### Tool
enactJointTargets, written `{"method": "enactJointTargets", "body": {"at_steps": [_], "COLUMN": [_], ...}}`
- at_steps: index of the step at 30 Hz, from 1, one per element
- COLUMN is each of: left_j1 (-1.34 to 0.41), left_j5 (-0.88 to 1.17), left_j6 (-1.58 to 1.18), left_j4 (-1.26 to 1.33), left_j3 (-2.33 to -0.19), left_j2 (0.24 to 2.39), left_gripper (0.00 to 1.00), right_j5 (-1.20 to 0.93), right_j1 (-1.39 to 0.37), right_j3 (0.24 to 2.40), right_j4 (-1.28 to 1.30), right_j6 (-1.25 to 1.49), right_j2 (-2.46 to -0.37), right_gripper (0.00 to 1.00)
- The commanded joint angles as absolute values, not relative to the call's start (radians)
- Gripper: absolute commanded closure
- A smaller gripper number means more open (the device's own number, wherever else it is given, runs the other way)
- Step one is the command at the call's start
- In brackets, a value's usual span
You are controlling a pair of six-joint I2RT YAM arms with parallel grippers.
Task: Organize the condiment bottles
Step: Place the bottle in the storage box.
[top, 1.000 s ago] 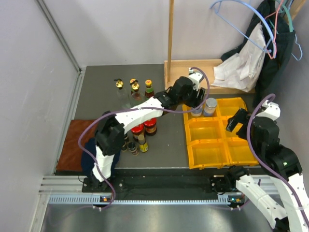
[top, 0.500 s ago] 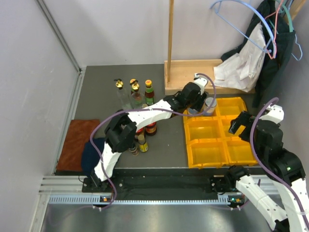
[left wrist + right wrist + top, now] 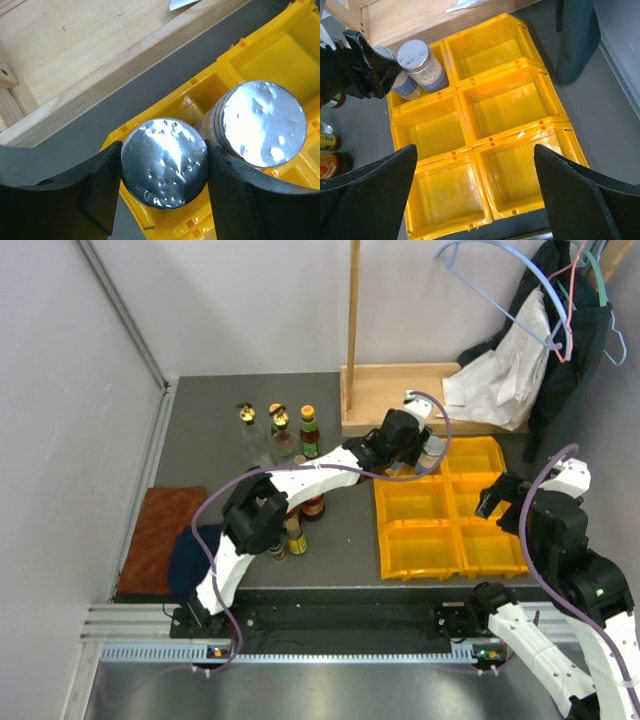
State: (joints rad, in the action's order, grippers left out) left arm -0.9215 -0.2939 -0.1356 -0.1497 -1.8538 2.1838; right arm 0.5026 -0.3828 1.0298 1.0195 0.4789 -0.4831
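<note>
My left gripper (image 3: pixel 408 450) reaches into the far-left compartment of the yellow bin (image 3: pixel 450 552). Its fingers (image 3: pixel 102 185) press both sides of a silver-lidded jar (image 3: pixel 165 162). A second silver-lidded jar (image 3: pixel 262 122) stands right beside it, and also shows in the top view (image 3: pixel 432 447) and the right wrist view (image 3: pixel 415 55). Two gold-stoppered clear bottles (image 3: pixel 246 416) and a yellow-capped bottle (image 3: pixel 308 426) stand at the back left. Red-lidded jars (image 3: pixel 313 506) and small dark bottles (image 3: pixel 294 536) sit under the left arm. My right gripper (image 3: pixel 475 200) is open and empty above the bin's near compartments.
A wooden tray (image 3: pixel 400 390) with an upright post (image 3: pixel 353 310) lies just behind the bin. Clothes and hangers (image 3: pixel 540 340) hang at the back right. A brown cloth (image 3: pixel 160 535) and a dark blue cloth (image 3: pixel 185 555) lie at the near left.
My left gripper has come down over the silver-lidded jar in the bin. The yellow bin has slid a little to the left and away. The right arm barely moved.
</note>
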Motion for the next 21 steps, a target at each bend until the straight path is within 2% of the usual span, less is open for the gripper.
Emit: {"method": "enactJointTargets", "body": {"at_steps": [1, 2, 3, 6, 9, 12, 21], "left_j1": [-0.910, -0.910, -0.910, -0.910, -0.910, -0.910, -0.910], "left_j5": [-0.339, -0.339, -0.347, -0.356, -0.356, -0.353, -0.301], "left_j6": [-0.147, -0.152, -0.156, -0.166, -0.164, -0.164, -0.189], "left_j4": [-0.071, -0.069, -0.068, -0.060, -0.054, -0.048, -0.051], "left_j3": [-1.824, -1.815, -1.801, -1.781, -1.773, -1.766, -1.712], "left_j2": [2.131, 2.126, 2.115, 2.094, 2.074, 2.045, 1.898], "left_gripper": [0.60, 0.52, 0.40, 0.24, 0.16, 0.03, 0.01], "right_j5": [0.505, 0.499, 0.499, 0.491, 0.483, 0.480, 0.469], "right_j1": [-0.371, -0.373, -0.373, -0.373, -0.373, -0.373, -0.373], "right_j3": [1.063, 1.062, 1.060, 1.054, 1.046, 1.045, 1.049], "right_j4": [1.014, 1.011, 1.009, 1.003, 0.996, 0.997, 1.002], "right_j6": [0.465, 0.465, 0.465, 0.468, 0.466, 0.469, 0.472], "right_j2": [-0.472, -0.471, -0.471, -0.471, -0.472, -0.479, -0.491], "right_gripper": [0.01, 0.01, 0.01, 0.01, 0.01, 0.01, 0.01]}}
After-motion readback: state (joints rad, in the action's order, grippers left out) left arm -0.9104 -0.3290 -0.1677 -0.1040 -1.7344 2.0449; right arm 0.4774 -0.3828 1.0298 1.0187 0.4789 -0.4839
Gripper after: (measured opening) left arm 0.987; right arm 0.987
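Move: The left fingers still hold the bottle by its lid at the left end of the storage box's far-left compartment, whose middle is about 4 cm to the hand's right and 8 cm down. The other bottle stands about 8 cm to the right and 1 cm back; the wooden tray is centred some 19 cm ahead and 10 cm right. From the right hand that compartment lies roughly 20 cm ahead, 17 cm left and 20 cm down. Easing leftward by about 2.5 cm at nearly the same height, the left hand spreads its fingers wide and lets go of the bottle's lid. Then, with the fingers fully open, it lifts roughly 4 cm up and away from the bottle, the wrist barely turning. ##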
